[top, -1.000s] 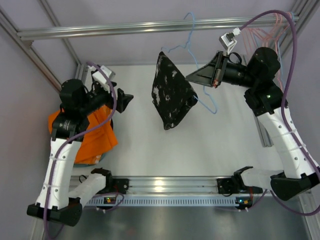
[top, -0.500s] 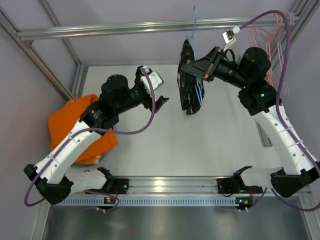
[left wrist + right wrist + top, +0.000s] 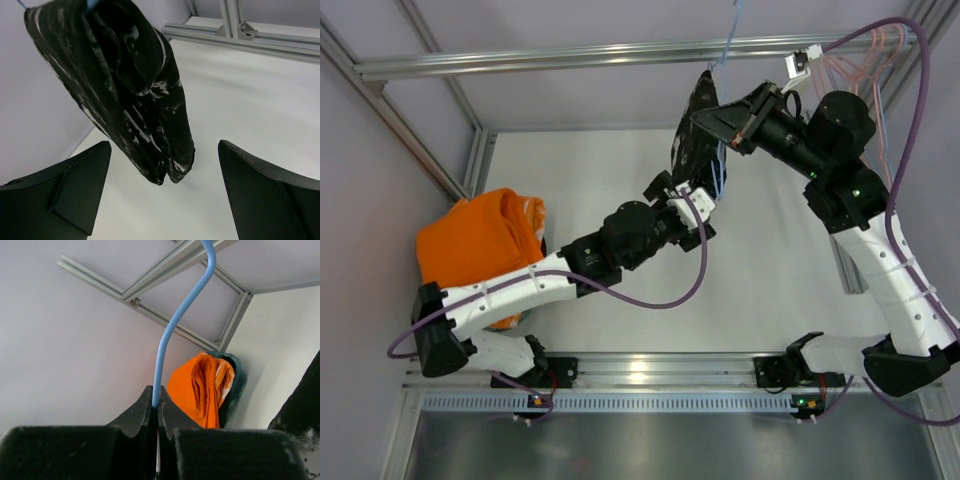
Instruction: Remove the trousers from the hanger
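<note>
The black white-speckled trousers (image 3: 692, 150) hang folded over the light blue hanger (image 3: 729, 38), held up above the table. My right gripper (image 3: 703, 120) is shut on the hanger's wire just below the hook. In the right wrist view the blue hanger wire (image 3: 172, 330) rises from the closed right gripper (image 3: 156, 396), and a corner of the trousers (image 3: 302, 415) shows at the lower right. My left gripper (image 3: 697, 212) is open just below the trousers' lower end. In the left wrist view the trousers (image 3: 125, 85) dangle between the spread fingers of the left gripper (image 3: 165, 146) without touching them.
A bright orange garment (image 3: 475, 245) lies bunched in a dark bin at the table's left edge, also visible as the orange garment (image 3: 202, 390) from the right wrist. Pink hangers (image 3: 865, 62) hang at the back right. An aluminium rail (image 3: 570, 55) crosses the back.
My left arm has swung from the left side to the middle, bringing its open gripper under the trousers. The right gripper has turned the hanger nearly edge-on to the top view.
</note>
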Robot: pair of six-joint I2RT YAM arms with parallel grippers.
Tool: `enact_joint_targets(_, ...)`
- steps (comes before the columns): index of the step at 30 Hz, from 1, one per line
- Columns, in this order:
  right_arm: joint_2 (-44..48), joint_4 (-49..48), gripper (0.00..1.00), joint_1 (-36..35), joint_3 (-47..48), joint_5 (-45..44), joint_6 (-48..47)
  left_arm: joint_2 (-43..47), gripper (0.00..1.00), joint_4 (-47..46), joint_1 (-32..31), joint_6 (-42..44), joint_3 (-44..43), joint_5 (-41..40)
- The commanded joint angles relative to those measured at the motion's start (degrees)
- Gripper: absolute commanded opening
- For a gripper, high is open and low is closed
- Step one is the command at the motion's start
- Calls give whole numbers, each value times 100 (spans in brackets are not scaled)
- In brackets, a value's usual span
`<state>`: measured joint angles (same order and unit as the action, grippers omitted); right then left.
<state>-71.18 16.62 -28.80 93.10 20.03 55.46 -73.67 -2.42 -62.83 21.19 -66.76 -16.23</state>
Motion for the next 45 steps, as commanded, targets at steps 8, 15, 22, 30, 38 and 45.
enact_joint_targets(8,640,-1170,0,-117,508,-158,-71,-850,88,-1946,-28,60,-276,-1268)
enact_joint_targets(15,649,-1214,0,-117,507,-70,70,-860,80,-2140,60,122,-241,-1313)
enact_joint_targets(22,649,-1258,0,-117,499,-61,211,-737,87,-2123,227,-167,-276,-691)
enact_joint_targets(30,675,-1258,0,-109,464,-43,299,-947,84,-2132,280,-203,-469,-1022)
enact_joint_targets(38,781,-1232,0,-109,384,-8,412,-1220,75,-2149,649,-291,-811,-1102)
enact_joint_targets(45,825,-1214,0,-109,279,18,553,-1378,68,-2149,754,-308,-1032,-1023)
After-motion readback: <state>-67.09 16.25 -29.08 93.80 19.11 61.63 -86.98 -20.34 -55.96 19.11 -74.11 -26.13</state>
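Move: Roughly 10 cm ahead of the open left hand, some 3 cm to its right and 5 cm higher, the folded black trousers hang on the blue hanger. The hanger's middle is about 9 cm ahead of that hand, 5 cm to its right and 12 cm up. From the right hand, already shut on the hanger's wire, the trousers hang about 12 cm below, 2 cm farther out and 1 cm to the left. Reaching forward to the trousers, the left hand travels about 9 cm in two pushes with a near-stop between; it dips, then ends some 3 cm higher. Its wrist turns about 15 degrees counter-clockwise and rolls its left side down while the jaws narrow partway around the cloth's near edge. The right hand keeps pinching the hanger and eases it up and back some 3 cm each, then holds almost still. ##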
